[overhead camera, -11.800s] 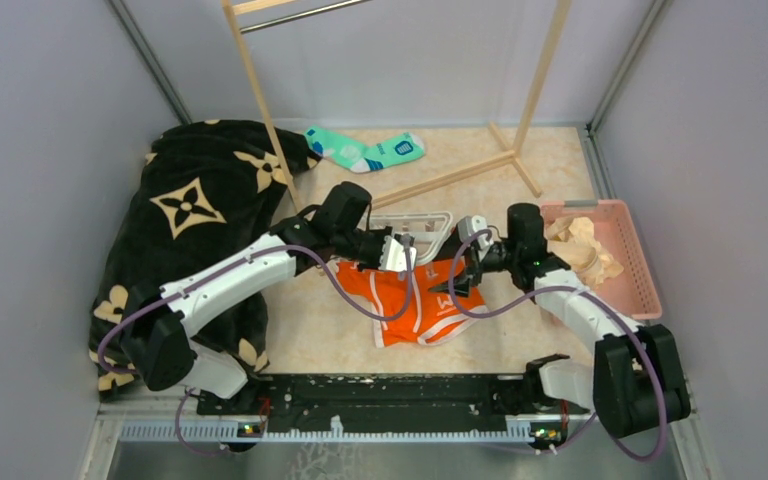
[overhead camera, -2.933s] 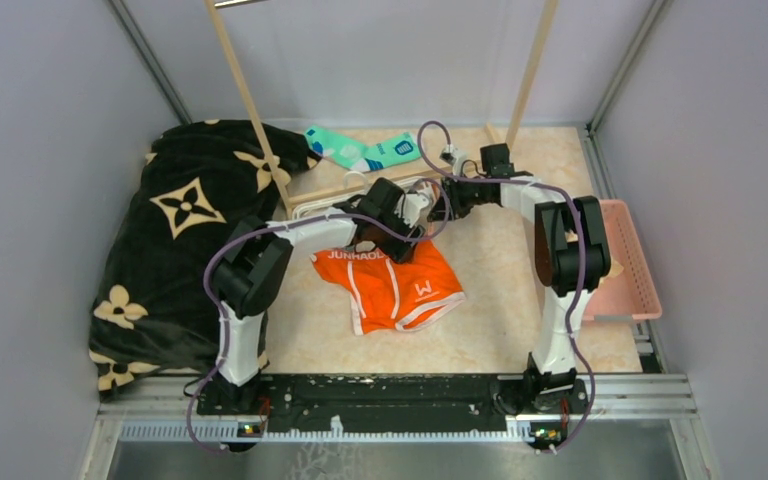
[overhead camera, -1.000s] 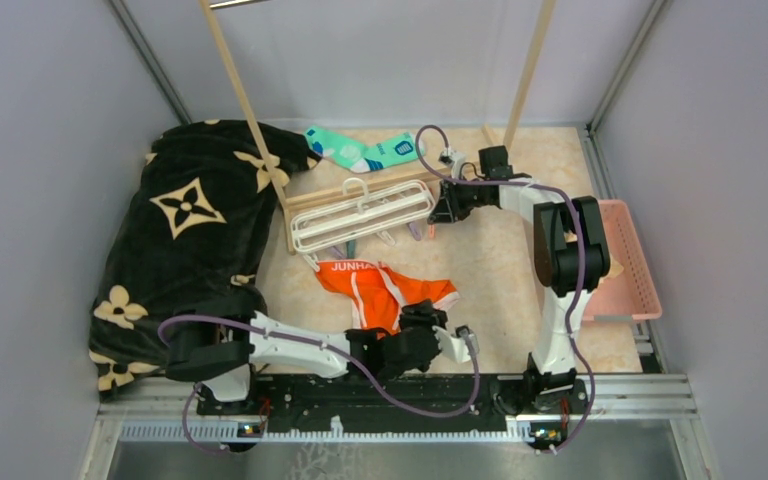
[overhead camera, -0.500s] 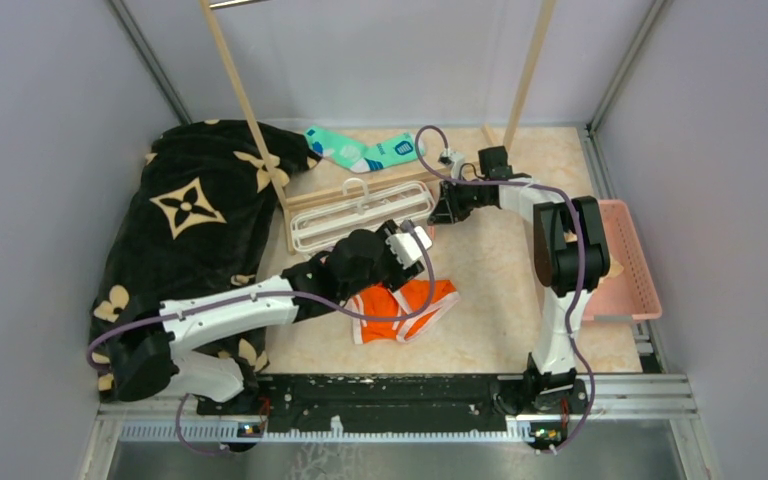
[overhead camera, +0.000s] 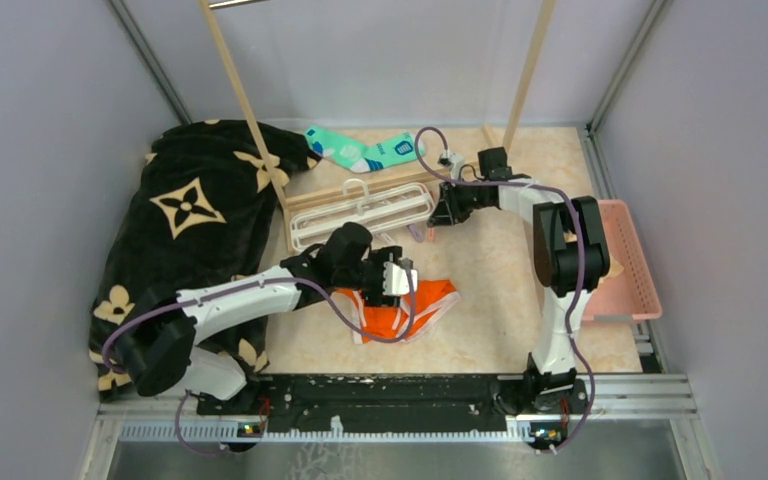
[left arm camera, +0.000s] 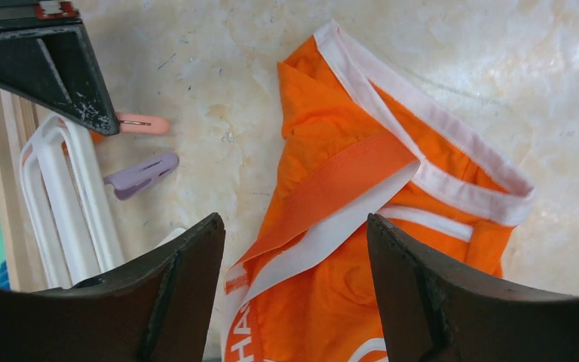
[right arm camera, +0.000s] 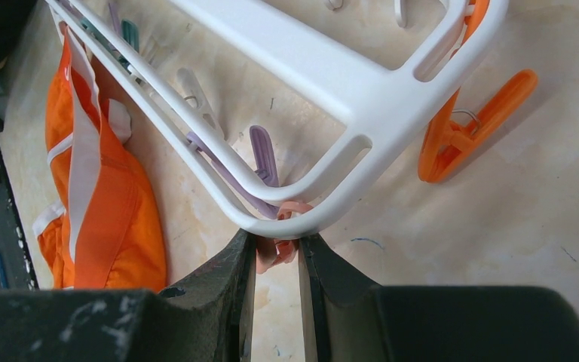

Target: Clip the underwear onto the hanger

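Observation:
The orange underwear [overhead camera: 415,308] lies bunched on the marble floor; its white trim shows in the left wrist view [left arm camera: 362,173]. My left gripper [overhead camera: 400,275] hovers just above it, open, fingers [left arm camera: 188,279] straddling the waistband with nothing gripped. The white hanger [overhead camera: 360,212] lies flat beyond it, by the wooden rack's base. My right gripper [overhead camera: 442,212] sits at the hanger's right end [right arm camera: 347,90], shut on a salmon-pink clip [right arm camera: 275,253] under the frame's corner. A purple clip [right arm camera: 262,154] and an orange clip [right arm camera: 460,136] dangle beside it.
A black blanket with gold flowers [overhead camera: 190,210] covers the left side. A teal sock [overhead camera: 365,152] lies at the back, beside the wooden rack's leg [overhead camera: 245,100]. A pink basket [overhead camera: 640,270] stands at the right wall.
My left arm swung from the front edge up over the underwear and its jaws opened wider. The underwear is about as bunched as a second ago. The right arm has not moved.

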`<state>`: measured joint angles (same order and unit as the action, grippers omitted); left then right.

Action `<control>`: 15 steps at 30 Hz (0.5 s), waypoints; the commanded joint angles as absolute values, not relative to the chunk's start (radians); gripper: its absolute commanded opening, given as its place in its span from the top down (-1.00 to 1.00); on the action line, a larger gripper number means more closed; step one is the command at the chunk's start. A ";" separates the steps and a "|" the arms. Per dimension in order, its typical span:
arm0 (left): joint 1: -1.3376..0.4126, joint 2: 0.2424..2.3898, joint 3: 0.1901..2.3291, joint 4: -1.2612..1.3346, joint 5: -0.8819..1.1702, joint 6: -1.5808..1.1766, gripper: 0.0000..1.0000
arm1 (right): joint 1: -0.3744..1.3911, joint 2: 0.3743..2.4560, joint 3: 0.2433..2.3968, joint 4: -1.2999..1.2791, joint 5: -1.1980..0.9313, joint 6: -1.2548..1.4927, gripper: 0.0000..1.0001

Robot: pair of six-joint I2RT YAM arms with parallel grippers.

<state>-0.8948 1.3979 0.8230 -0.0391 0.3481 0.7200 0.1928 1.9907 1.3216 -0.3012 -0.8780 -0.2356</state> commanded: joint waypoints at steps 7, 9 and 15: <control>-0.882 1.463 0.796 -0.147 0.361 1.072 -0.54 | 0.219 1.940 1.334 -0.271 -0.923 -0.249 1.00; -0.882 1.460 0.774 -0.106 0.344 1.086 -0.54 | 0.217 1.943 1.334 -0.270 -0.923 -0.248 1.00; -0.886 1.502 0.790 -0.076 0.342 1.132 -0.54 | 0.218 1.949 1.337 -0.273 -0.921 -0.248 1.00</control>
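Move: The orange underwear lies spread out straight under the open left hand, its middle about 11 cm below and 1 cm to the left. From the left hand, the hanger is some 17 cm ahead, 7 cm left and 4 cm lower; the pink clip is about 16 cm ahead, 6 cm right and 6 cm lower. The purple clip is 15 cm ahead, 3 cm right and 7 cm lower. From the right hand, the underwear's middle is roughly 17 cm back, 8 cm left and 6 cm lower. The left hand sinks about 5 cm towards the underwear's folded-over white-lined edge, easing some 2 cm to the left and slowing near the end, with its fingers still wide open and clear of the cloth. As it goes, its wrist rolls and its fingers tip roughly 10 degrees more steeply downward, while the right hand stays put and keeps its pinch on the pink clip at the hanger's near right corner. ##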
